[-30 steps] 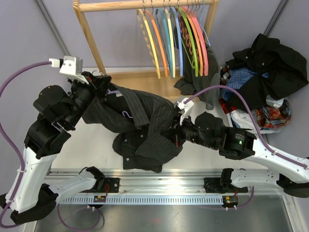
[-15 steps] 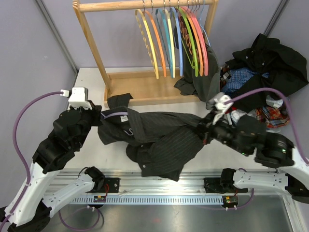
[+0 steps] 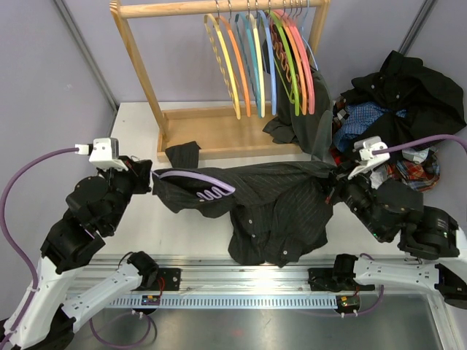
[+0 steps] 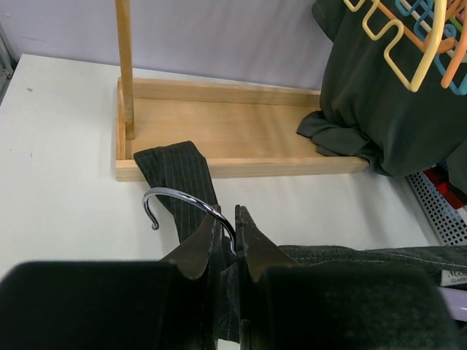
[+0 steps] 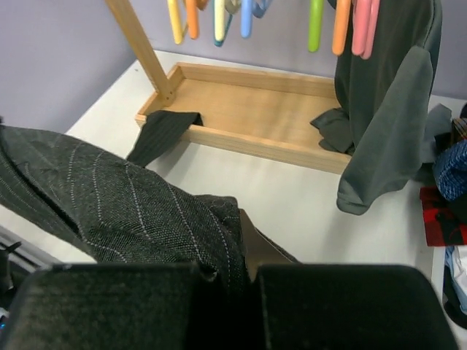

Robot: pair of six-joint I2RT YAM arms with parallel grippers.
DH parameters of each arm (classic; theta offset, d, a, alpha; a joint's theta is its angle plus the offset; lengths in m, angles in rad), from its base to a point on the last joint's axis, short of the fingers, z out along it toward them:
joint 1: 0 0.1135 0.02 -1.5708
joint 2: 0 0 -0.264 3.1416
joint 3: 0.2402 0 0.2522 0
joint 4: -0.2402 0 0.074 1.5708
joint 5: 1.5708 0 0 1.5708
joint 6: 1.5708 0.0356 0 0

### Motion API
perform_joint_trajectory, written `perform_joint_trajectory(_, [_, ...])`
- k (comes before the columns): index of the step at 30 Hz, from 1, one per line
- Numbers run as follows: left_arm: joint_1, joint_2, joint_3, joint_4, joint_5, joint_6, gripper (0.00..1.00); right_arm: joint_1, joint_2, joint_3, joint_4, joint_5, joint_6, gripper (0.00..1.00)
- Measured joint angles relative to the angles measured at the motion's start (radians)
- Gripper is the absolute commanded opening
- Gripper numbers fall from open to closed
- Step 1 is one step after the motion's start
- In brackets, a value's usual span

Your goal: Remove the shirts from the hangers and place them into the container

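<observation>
A charcoal pinstriped shirt point(image 3: 277, 200) is stretched across the table between my two grippers. A purple hanger point(image 3: 198, 182) sticks partly out of its left end. My left gripper point(image 3: 144, 182) point(image 4: 235, 222) is shut on that hanger's metal hook point(image 4: 179, 195), with some pinstriped cloth at the fingers too. My right gripper point(image 3: 337, 187) point(image 5: 244, 244) is shut on the shirt's point(image 5: 139, 200) right end. The container point(image 4: 438, 208) shows only as a perforated pale wall; from above a heap with a black shirt point(image 3: 412, 98) and a blue checked shirt point(image 3: 365, 117) hides it.
A wooden rail frame point(image 3: 211, 135) stands at the back with several coloured hangers point(image 3: 255, 62) on it. A dark grey garment point(image 3: 310, 120) hangs from its right end down to the base. One pinstriped sleeve point(image 4: 175, 171) lies against the frame's base.
Both grippers have moved apart, the right one far to the right, pulling the bunched shirt out flat. The purple hanger has come partly out at the left end.
</observation>
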Motion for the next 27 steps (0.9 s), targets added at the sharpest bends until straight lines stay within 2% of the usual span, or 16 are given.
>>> perform_joint_trajectory(5, [0.013,0.003,0.044,-0.059,0.034,-0.031,0.00,-0.001,0.079,-0.051,0.008,0.045,0.069,0.00])
perform_joint_trajectory(9, [0.026,0.013,0.072,-0.041,0.185,-0.108,0.00,-0.004,0.214,-0.149,0.083,0.019,0.130,0.00])
perform_joint_trajectory(13, [0.027,0.029,0.036,0.121,0.406,-0.255,0.00,-0.006,0.426,-0.231,0.183,-0.085,0.177,0.00])
perform_joint_trajectory(16, [0.027,0.030,-0.018,0.247,0.504,-0.352,0.00,-0.006,0.562,-0.262,0.233,-0.162,0.202,0.00])
perform_joint_trajectory(19, [0.027,0.042,-0.032,0.301,0.553,-0.409,0.00,-0.006,0.644,-0.262,0.275,-0.208,0.217,0.00])
perform_joint_trajectory(20, [0.027,0.047,-0.031,0.306,0.559,-0.414,0.00,-0.006,0.656,-0.260,0.284,-0.218,0.221,0.05])
perform_joint_trajectory(22, [0.027,0.057,-0.002,0.267,0.549,-0.409,0.00,-0.006,0.665,-0.256,0.290,-0.233,0.229,0.30])
perform_joint_trajectory(23, [0.027,0.066,0.024,0.241,0.535,-0.393,0.00,-0.006,0.665,-0.251,0.290,-0.238,0.232,0.57])
perform_joint_trajectory(24, [0.027,0.075,0.055,0.208,0.513,-0.372,0.00,-0.006,0.664,-0.243,0.289,-0.241,0.235,0.69])
perform_joint_trajectory(27, [0.027,0.100,0.165,0.087,0.415,-0.299,0.00,-0.006,0.638,-0.223,0.272,-0.245,0.224,0.85])
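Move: The striped shirt is stretched between the hands, its hanging lower half about 6 cm left, 4 cm back and 35 cm below the right hand; the dark hanging garment is some 25 cm ahead, 4 cm left and 15 cm lower, the container roughly 20 cm ahead, 23 cm right and 32 cm down. From the left hand, that lower half lies about 31 cm right, 8 cm back and 32 cm down, and the lilac hanger's middle 9 cm right, level. The right hand, still pinching the striped shirt, swings down about 24 cm and left 18 cm, tipping its fingers downward, to bring the cloth in over its lower half, then spreads its fingers as it eases up slightly. Meanwhile the left hand keeps the lilac hanger by its hook and goes right about 11 cm, turning clockwise some 30 degrees, then swings back left 3 cm, rising throughout. ##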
